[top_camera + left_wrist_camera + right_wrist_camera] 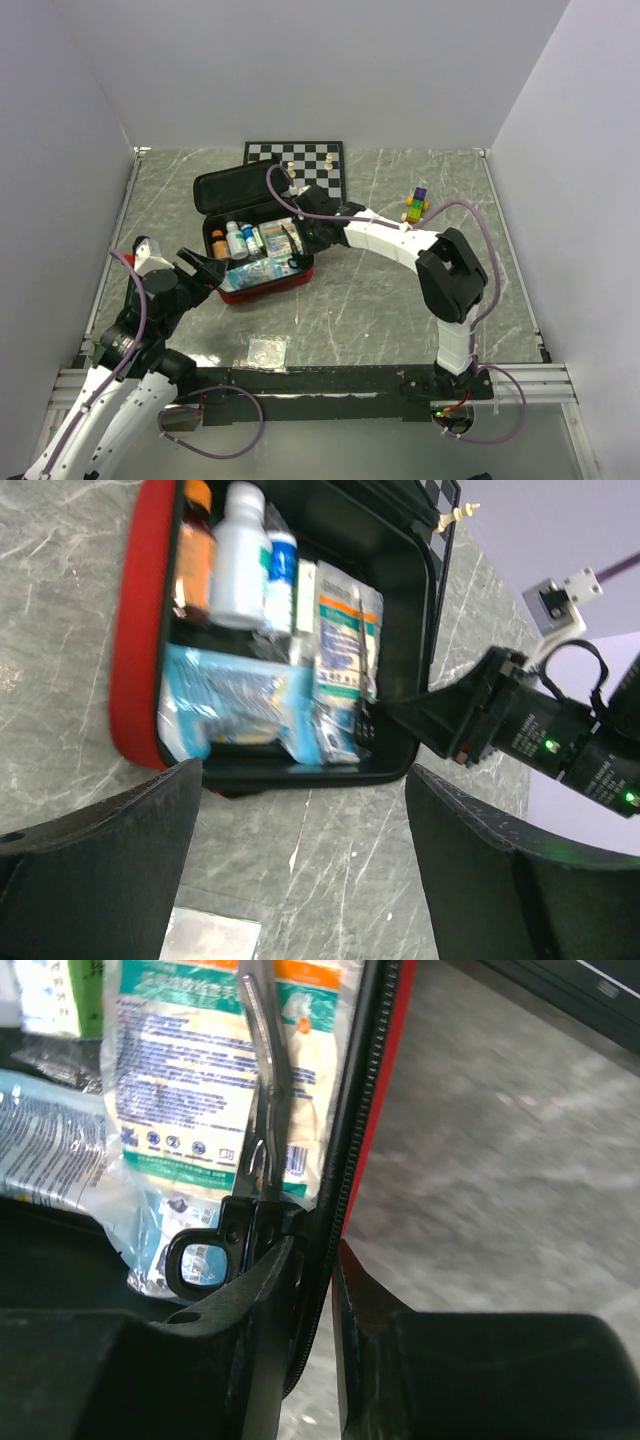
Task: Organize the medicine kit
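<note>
The medicine kit [265,288] lies open mid-table, red outside with a black lining, its lid [235,188] tipped back. Inside are small bottles [240,555], printed packets [190,1070] and black-handled scissors [265,1090]. My right gripper [318,1260] straddles the kit's right wall [350,1140], one finger inside by the scissors' handle and one against the red outside, shut on that zippered rim. My left gripper [305,850] hangs open over bare table just off the kit's front left corner, holding nothing.
A clear flat sachet [266,350] lies on the table near the front edge, below my left gripper. The chessboard [300,165] with a few pieces sits behind the kit. A small stack of coloured blocks [416,206] stands just behind my right forearm.
</note>
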`<action>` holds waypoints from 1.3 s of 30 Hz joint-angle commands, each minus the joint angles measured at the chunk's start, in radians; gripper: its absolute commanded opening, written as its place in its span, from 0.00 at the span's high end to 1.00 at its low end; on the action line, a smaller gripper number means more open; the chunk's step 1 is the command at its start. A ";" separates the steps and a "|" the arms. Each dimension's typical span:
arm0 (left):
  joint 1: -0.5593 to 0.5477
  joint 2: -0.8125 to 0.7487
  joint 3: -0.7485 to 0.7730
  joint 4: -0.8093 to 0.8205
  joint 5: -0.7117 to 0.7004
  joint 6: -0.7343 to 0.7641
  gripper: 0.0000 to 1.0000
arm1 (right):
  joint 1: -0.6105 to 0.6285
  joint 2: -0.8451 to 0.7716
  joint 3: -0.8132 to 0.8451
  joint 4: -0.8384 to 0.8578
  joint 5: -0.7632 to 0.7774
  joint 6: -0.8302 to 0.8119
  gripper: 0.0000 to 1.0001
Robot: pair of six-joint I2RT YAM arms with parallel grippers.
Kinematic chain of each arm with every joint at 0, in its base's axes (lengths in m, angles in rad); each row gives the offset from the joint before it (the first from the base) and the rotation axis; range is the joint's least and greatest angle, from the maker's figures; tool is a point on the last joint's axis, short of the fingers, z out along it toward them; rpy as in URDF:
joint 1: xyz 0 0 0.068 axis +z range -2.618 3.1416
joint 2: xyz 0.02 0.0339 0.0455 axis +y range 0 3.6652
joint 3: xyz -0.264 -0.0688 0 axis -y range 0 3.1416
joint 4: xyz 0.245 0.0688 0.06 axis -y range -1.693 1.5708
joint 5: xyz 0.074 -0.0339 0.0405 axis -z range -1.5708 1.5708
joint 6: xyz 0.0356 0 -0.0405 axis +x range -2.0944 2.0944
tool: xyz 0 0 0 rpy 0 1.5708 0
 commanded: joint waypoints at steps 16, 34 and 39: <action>-0.001 0.042 0.014 0.045 0.027 0.003 0.13 | -0.095 -0.271 -0.276 -0.079 0.169 -0.115 0.63; 0.013 0.274 0.066 0.205 0.045 -0.023 0.11 | 0.050 -0.508 -0.290 0.003 0.093 -0.068 0.40; 0.042 0.231 0.066 0.135 0.024 -0.052 0.09 | 0.202 -0.373 -0.173 0.027 0.085 -0.086 0.38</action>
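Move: The right fingers already straddle the medicine kit's right rim; the kit's middle is about 13 cm to their left and 2 cm ahead, slightly below. From this hand, the scissors lie 4 cm left and 3 cm ahead, the white bottle 18 cm left and 4 cm ahead, and the blue packet 13 cm left and 5 cm back. From the open left hand, the kit's middle is roughly 12 cm ahead, 14 cm right and 15 cm below. Rightward across the table, the right hand drags the kit by its right rim, travelling about 12 cm and easing slightly back. Its fingers then open clear of the rim and it rises some 9 cm, swinging left and back over the kit. Late on, the open left hand eases about 4 cm forward, dipping and drifting right, touching nothing. ##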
